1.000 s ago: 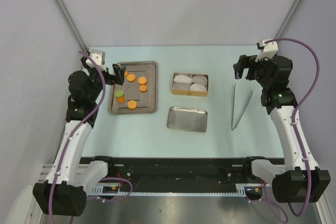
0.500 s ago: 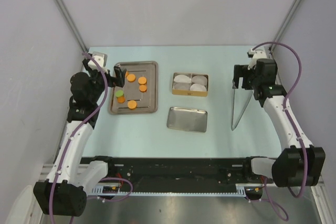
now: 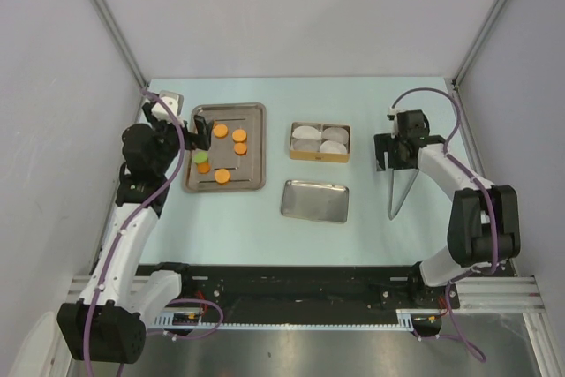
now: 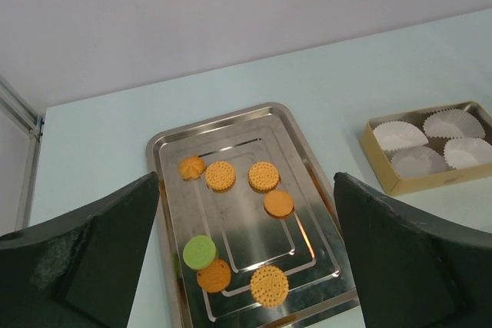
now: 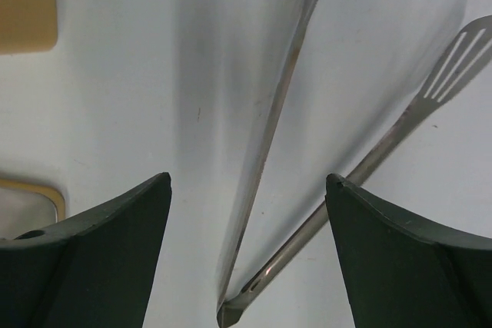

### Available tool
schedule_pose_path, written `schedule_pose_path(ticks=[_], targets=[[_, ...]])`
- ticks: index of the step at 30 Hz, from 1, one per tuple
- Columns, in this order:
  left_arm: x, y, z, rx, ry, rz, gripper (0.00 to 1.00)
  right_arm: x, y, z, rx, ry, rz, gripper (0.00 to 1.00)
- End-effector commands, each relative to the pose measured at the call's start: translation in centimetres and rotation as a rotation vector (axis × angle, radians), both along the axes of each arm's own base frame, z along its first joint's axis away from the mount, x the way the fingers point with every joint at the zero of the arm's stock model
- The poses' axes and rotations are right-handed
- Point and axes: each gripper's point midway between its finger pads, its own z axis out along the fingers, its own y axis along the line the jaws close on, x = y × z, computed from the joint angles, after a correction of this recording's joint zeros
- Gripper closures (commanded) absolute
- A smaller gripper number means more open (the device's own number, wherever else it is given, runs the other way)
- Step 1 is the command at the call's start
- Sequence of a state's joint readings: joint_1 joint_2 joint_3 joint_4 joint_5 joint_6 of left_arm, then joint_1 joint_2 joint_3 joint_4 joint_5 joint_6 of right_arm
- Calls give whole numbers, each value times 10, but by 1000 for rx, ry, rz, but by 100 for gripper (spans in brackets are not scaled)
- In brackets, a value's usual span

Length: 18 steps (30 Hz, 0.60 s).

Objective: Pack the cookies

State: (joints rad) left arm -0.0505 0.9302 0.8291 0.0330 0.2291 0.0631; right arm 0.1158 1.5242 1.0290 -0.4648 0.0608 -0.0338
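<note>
Several orange cookies (image 4: 263, 176) and one green cookie (image 4: 200, 252) lie flat on a steel tray (image 3: 256, 112) at the left of the table. In the top view the green cookie (image 3: 201, 156) sits near that tray's left rim. My left gripper (image 4: 246, 180) hangs open above the tray's left side (image 3: 196, 128), holding nothing. My right gripper (image 5: 247, 178) points down at the right of the table (image 3: 394, 154), open. Its jaws straddle steel tongs (image 5: 280, 97) that lie on the table, clear of both fingers.
A tan box (image 3: 320, 158) with white paper liners (image 4: 400, 136) stands in the middle. A second, empty steel tray (image 3: 314, 200) lies in front of it. The tongs (image 3: 399, 187) reach toward the near edge, their hinge nearest. Grey walls close in on both sides.
My right arm has swung down and inward from the far right until its gripper sits low over the tongs, jaws a little narrower. The left gripper has barely moved.
</note>
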Motion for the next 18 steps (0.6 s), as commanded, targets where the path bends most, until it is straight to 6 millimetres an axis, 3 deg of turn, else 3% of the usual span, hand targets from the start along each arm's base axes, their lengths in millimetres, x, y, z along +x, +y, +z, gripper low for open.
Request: schedule_pose_path(ticks=[1, 14, 18], targets=[[4, -2, 0, 18, -17, -7, 0, 11, -1, -14, -48, 4, -10, 16], [9, -7, -16, 22, 16, -30, 0, 21, -1, -54, -32, 94, -11, 34], [8, -7, -18, 26, 16, -29, 0, 28, 0, -55, 19, 101, -16, 51]])
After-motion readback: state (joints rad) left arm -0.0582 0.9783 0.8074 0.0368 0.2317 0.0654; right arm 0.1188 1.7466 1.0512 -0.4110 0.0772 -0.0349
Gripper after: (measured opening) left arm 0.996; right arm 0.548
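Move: Straight below the right hand, some 7 cm down, runs the left leg of the metal tongs, its middle about 3 cm back. The tongs' right leg lies roughly 5 cm to the hand's right and 4 cm back. The cookie box is about 21 cm left and 8 cm ahead, and the small steel tray some 23 cm left and 10 cm back. From the left hand, the left leg lies about 53 cm right, nearly level in reach and some 29 cm lower. Sinking about 6.5 cm almost straight down, the right hand brings its fingers astride the tongs' left leg, just behind the slotted head, and tips some 8 degrees steeper. Its fingers close from nearly wide to about half open, not yet gripping. Over near the cookie tray, the wide-open left hand eases down 2.5 cm. ##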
